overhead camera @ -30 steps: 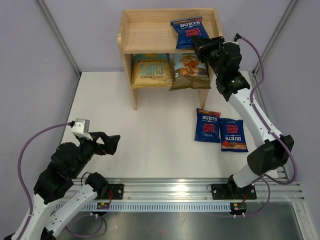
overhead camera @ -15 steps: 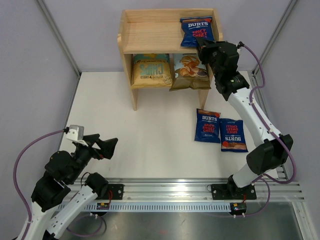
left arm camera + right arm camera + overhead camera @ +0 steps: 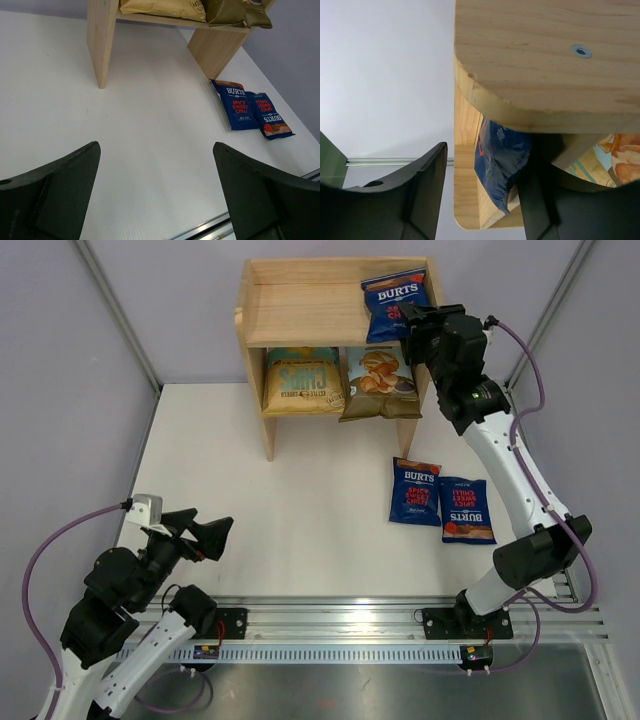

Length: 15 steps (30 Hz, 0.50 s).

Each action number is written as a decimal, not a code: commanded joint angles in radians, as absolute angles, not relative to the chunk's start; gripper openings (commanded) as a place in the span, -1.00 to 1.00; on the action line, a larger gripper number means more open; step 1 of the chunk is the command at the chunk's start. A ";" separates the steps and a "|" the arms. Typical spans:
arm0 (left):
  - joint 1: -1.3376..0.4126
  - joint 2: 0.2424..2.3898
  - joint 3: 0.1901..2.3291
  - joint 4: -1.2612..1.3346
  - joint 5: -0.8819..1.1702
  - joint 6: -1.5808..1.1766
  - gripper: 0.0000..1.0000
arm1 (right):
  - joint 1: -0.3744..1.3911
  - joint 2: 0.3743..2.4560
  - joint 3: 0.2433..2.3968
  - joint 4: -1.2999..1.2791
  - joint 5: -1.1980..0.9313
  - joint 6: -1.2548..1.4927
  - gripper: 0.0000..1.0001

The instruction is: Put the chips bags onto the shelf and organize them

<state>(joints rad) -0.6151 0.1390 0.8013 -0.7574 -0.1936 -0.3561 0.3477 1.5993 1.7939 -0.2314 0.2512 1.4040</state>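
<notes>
A dark-blue Burts bag point(image 3: 393, 301) stands on the top tier of the wooden shelf point(image 3: 300, 310), at its right end. My right gripper point(image 3: 420, 324) hovers just in front of it, open. In the right wrist view the same bag point(image 3: 506, 155) leans by the side panel between my right gripper's point(image 3: 485, 167) spread fingers, clear of the left one. A yellow bag point(image 3: 303, 380) and the Cassava Chips bag point(image 3: 380, 380) sit on the lower tier. Two Burts bags point(image 3: 416, 491) point(image 3: 466, 510) lie flat on the table. My left gripper point(image 3: 205, 536) is open and holds nothing.
The shelf's right side panel point(image 3: 545, 60) fills the top of the right wrist view, close to the fingers. In the left wrist view the shelf's left leg point(image 3: 102, 40) and both table bags point(image 3: 235, 102) point(image 3: 270, 117) lie ahead. Grey walls enclose the white table point(image 3: 300, 490).
My right gripper slid the Burts bag rightward along the top tier, then its jaws opened and let it go. The left arm drew back slightly toward its base.
</notes>
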 commanded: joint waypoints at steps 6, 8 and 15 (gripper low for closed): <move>-0.621 0.123 0.799 -0.712 -0.187 -0.353 0.98 | 0.344 1.522 1.778 -0.390 0.273 1.345 0.30; -0.621 0.123 0.799 -0.713 -0.187 -0.353 0.98 | 0.342 1.508 1.763 -0.385 0.255 1.359 0.27; -0.621 0.117 0.799 -0.713 -0.189 -0.354 0.98 | 0.342 1.460 1.657 -0.273 0.236 1.420 -0.47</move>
<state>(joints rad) -0.6151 0.1345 0.8013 -0.7570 -0.1936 -0.3565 0.3473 1.4891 1.6848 -0.3088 0.2413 1.3952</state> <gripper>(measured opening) 0.988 0.303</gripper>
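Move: The blue Burts bag on the top shelf has its middle about 5 cm ahead of the right hand and 2 cm to its left, nearly level; its front edge lies between the open fingers. The shelf's right side panel stands some 7 cm to this hand's right and 6 cm ahead. The blue-and-brown chips bag sits roughly 18 cm below, 5 cm ahead and 3 cm left. From the left hand the Burts bag is about 38 cm ahead, 37 cm right and 18 cm up. Backing off from the shelf, the right hand draws about 3 cm towards the base and drifts 1 cm right, then sinks 2 cm near the end. Its fingers, one above the other, stay half open at first and then close to about a third around the front edge of the Burts bag, seeming to pinch it, while the wrist tips down slightly. ##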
